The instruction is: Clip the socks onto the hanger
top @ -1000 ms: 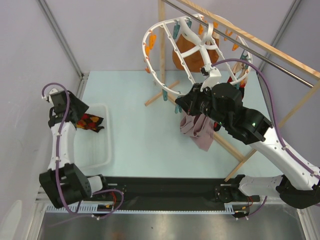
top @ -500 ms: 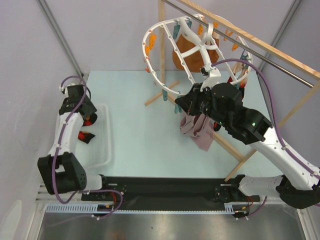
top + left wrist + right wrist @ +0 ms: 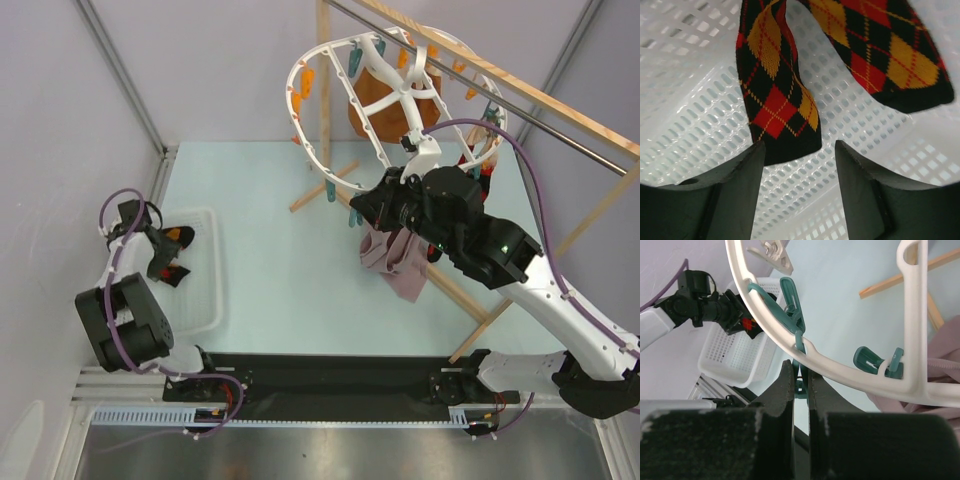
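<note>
Two black socks with red, orange and yellow diamonds, one sock [image 3: 775, 90] and the other sock [image 3: 885, 55], lie in a white perforated basket [image 3: 705, 125]. My left gripper [image 3: 799, 150] hangs open just above them, its jaws empty. From above the socks [image 3: 176, 236] show beside that gripper [image 3: 158, 252] at the basket's far left. The white round hanger [image 3: 320, 150] hangs tilted from the rack. My right gripper [image 3: 800, 371] is shut on a teal clip [image 3: 792, 305] that dangles from the hanger's rim [image 3: 835, 369].
A mauve-pink cloth [image 3: 395, 255] hangs under the right arm, and an orange-brown garment [image 3: 375, 105] hangs behind the hanger. Wooden rack poles [image 3: 325, 90] and a metal bar [image 3: 560, 130] cross the back right. The basket [image 3: 205, 300] sits at the table's left edge.
My left arm has swung down, turning its wrist onto the basket's left side over the socks. The right arm and the hanger have stayed still.
</note>
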You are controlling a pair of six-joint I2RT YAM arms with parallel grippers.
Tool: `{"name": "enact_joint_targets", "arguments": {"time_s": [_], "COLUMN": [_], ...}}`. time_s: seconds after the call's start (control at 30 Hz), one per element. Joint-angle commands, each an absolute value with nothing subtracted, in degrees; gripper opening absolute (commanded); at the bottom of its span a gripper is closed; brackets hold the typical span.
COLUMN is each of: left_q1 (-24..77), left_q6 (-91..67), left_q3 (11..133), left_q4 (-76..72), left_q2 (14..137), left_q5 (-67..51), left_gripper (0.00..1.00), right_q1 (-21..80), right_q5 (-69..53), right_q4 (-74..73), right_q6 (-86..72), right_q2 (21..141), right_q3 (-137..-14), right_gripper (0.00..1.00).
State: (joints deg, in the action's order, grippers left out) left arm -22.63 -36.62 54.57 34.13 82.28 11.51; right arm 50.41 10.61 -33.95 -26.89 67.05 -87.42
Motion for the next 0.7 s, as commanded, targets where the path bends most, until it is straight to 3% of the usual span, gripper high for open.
{"name": "enact_joint_targets", "arguments": {"time_s": [0.0, 0.17, 0.27, 0.37, 0.4, 0.5, 0.57, 0.67], "left_q1": [-24.34, -24.35, -24.52, -24.61, -24.61, -24.61, -24.61, -24.61], "left_q6": [-40.61, -40.69, -40.78, -40.35, -40.25, -38.76, -37.54, -35.52], "left_q3": [54.41, 54.93, 55.28, 55.02, 54.93, 53.97, 53.62, 52.74], "left_q4": [31.21, 28.65, 28.13, 27.16, 26.81, 25.23, 25.23, 24.52], "left_q2": [87.09, 90.17, 91.32, 90.27, 89.92, 87.63, 86.40, 82.54], "left_q5": [6.35, 6.77, 7.21, 6.77, 6.59, 4.49, 2.91, -1.65], "left_gripper": [0.61, 0.60, 0.54, 0.34, 0.20, 0.06, 0.00, 0.00], "right_q1": [50.27, 50.27, 50.36, 50.27, 50.36, 50.36, 50.27, 50.27], "right_q5": [9.49, 9.75, 9.76, 9.58, 9.58, 9.58, 9.49, 9.58], "right_q4": [-32.70, -32.70, -32.78, -32.87, -32.70, -32.78, -32.78, -32.87], "right_q6": [-26.72, -26.72, -26.72, -26.98, -27.07, -27.16, -26.98, -27.07], "right_q2": [65.57, 65.39, 65.48, 65.65, 65.65, 65.83, 65.92, 66.01], "right_q3": [-87.01, -86.92, -87.10, -87.10, -87.19, -87.28, -87.36, -87.36], "right_gripper": [0.00, 0.00, 0.00, 0.00, 0.00, 0.00, 0.00, 0.00]}}
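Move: The near end of the black-red-yellow argyle sock lies in the white basket, nearly below the open left fingers, about 2 cm ahead, 1 cm left and 5 cm down. The other argyle end is some 11 cm ahead and 4 cm right of the hand, at that same depth. The basket's right wall stands roughly 12 cm to the hand's right, level with it fore and aft. From the right hand, the near sock end is some 55 cm left, 8 cm ahead and 37 cm down. The left fingers shut on the sock's near end, pinching the cloth close to its black edge, after the open hand drops about 4 cm almost straight down into the basket. While closing, they ease forward a couple of centimetres, then start back up by about 2 cm with the sock held and the fingers still pointing mostly down. ##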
